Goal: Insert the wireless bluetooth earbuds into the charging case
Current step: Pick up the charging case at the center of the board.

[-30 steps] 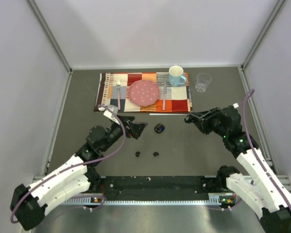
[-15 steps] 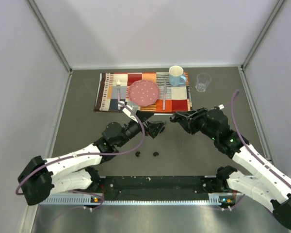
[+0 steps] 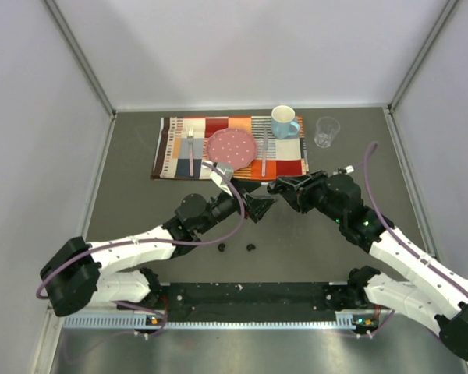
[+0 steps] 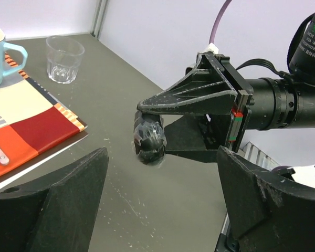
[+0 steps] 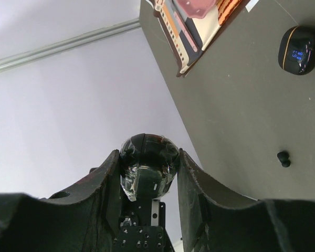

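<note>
My right gripper (image 3: pixel 276 187) is shut on a glossy black charging case (image 4: pixel 148 139), held above the table and pinched between both fingers (image 5: pixel 107 184). My left gripper (image 4: pixel 160 176) faces it with jaws wide open and nothing between them; the case hangs just beyond its fingertips. In the top view the two grippers meet at the table's middle, below the placemat. A second black case (image 5: pixel 299 50), showing blue lights, lies on the table. Two tiny black earbuds (image 3: pixel 221 248) (image 3: pixel 251 248) lie loose on the table nearer the arm bases. One earbud (image 5: pixel 284 157) shows in the right wrist view.
A patterned placemat (image 3: pixel 179 156) at the back carries a pink plate (image 3: pixel 232 148), cutlery and a light blue mug (image 3: pixel 284 121). A clear glass (image 3: pixel 326 131) stands right of the mat. Grey walls close in the table on three sides.
My left arm has reached right and forward to the table's middle, and its jaws have narrowed a little. My right gripper has carried the case leftward to meet it.
</note>
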Controlling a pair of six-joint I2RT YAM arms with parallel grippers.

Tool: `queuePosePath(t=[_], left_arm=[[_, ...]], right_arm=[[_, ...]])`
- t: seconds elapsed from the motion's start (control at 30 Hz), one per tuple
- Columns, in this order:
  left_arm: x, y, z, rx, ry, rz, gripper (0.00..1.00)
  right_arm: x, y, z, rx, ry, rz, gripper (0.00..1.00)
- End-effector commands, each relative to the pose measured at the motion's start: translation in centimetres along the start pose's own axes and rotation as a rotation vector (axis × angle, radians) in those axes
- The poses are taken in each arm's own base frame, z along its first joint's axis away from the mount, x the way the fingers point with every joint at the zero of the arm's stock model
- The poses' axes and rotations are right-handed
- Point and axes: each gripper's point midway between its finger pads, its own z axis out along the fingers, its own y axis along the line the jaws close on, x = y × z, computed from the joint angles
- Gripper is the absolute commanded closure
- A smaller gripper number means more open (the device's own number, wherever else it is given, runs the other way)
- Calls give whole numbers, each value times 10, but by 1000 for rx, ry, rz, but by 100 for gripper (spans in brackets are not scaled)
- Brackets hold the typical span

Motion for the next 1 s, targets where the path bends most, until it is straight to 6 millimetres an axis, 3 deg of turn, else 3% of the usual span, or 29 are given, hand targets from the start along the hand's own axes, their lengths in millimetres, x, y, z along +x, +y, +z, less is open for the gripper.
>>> queuePosePath(t=[0.0,0.23,0.43,0.97], left_arm=[[-30,-24,15,84,-84,-9,13],[-21,-21,26,82,-74,-36,21],[-15,-19,29,78,-62,-49,22],[-9,-15,39,66,-64,-84,50]], right_arm=[[11,28,-6,-82,35,1,100],[12,33,-9,-97,41,-9,100],[12,36,-12,-109,41,-12,100],[14,34,-17,-109,52,-10,100]])
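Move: The charging case in the right hand's grip, right at its hand point, lies about 4 cm to the left hand's right, 3 cm ahead and slightly lower, off its open fingertips. The other case lies on the table roughly 17 cm below the left hand, some 5 cm ahead and level sideways. Of the two loose earbuds down there, one is about 8 cm back and 2 cm left of the left hand, the other 8 cm back and 10 cm left. The charging case stays pinched in the right fingers, raised about 1 cm, while the left hand comes at it from its free side. The left hand goes some 3 cm to the right with a little forward, sinks about 1 cm and tips slightly down, its fingers narrowing from nearly wide to about half open on either side of the case; a touch can't be made out. ##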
